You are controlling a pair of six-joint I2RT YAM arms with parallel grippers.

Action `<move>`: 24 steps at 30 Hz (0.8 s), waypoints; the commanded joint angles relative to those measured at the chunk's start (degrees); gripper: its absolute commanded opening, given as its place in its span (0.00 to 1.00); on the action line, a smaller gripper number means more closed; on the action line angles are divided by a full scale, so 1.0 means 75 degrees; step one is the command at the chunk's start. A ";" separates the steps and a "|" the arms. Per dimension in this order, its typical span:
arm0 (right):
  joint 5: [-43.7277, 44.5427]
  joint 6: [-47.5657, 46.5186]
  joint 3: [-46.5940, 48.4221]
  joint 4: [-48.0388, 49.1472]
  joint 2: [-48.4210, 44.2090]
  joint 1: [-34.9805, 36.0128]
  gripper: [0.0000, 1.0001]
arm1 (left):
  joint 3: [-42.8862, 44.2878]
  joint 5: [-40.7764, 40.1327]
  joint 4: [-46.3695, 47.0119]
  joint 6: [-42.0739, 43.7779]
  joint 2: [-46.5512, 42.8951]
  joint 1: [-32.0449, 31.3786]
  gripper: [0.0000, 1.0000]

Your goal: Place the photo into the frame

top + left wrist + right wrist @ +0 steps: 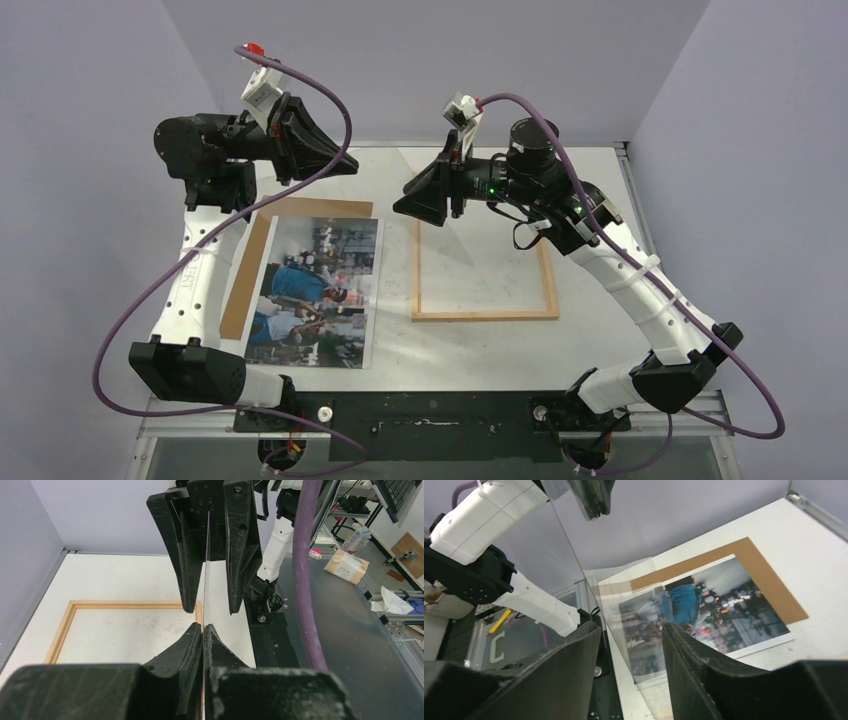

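Note:
The photo (315,290), a colour street scene, lies face up on the left of the table, on top of a brown backing board (248,272); it also shows in the right wrist view (724,615). The empty light-wood frame (485,315) lies flat to the right of it (60,630). My left gripper (352,165) hangs above the table's far middle, shut on the edge of a thin clear pane (205,605). Facing it, my right gripper (403,206) is open, its fingers (684,650) either side of the same pane (624,605) without touching it.
Pale lavender-grey walls close the table at the back and sides. A black mounting rail (430,415) runs along the near edge. Purple cables (130,330) loop beside both arms. A tissue box (346,565) sits on a shelf off the table.

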 commanded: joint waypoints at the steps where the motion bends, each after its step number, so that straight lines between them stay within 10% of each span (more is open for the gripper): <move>1: -0.0786 -0.0004 -0.0077 0.0265 -0.0245 -0.0070 0.43 | 0.0374 -0.0073 0.0249 -0.0021 -0.0144 0.0107 0.00; 6: -0.0934 -0.0014 -0.0151 0.0155 -0.0376 -0.0110 0.23 | 0.0400 -0.0120 0.0182 -0.0016 -0.0135 0.0204 0.00; 24: -0.0954 -0.0435 -0.0389 -0.0183 -0.0330 -0.0125 0.13 | 0.0307 -0.0762 -0.0771 0.0906 -0.0373 0.0490 0.00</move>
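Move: Between the right hand's half-open fingers runs the edge of the clear sheet, right at the hand point; from the left hand, already shut on the sheet, that spot is about 7 cm right, 3 cm back and 5 cm lower. The frame's middle lies some 21 cm ahead of the right hand, 19 cm to its right and 44 cm below; the photo's middle is about 5 cm ahead of it, 23 cm left and 45 cm down. Closing its fingers around the clear sheet's edge, from half open to nearly shut, the right hand draws back and sinks, about 1.5 cm each way, turning some 5 degrees counter-clockwise; a firm pinch can't be made out yet. The left hand keeps its grip and eases about 2 cm forward and left with a little rise, away from the right hand. ##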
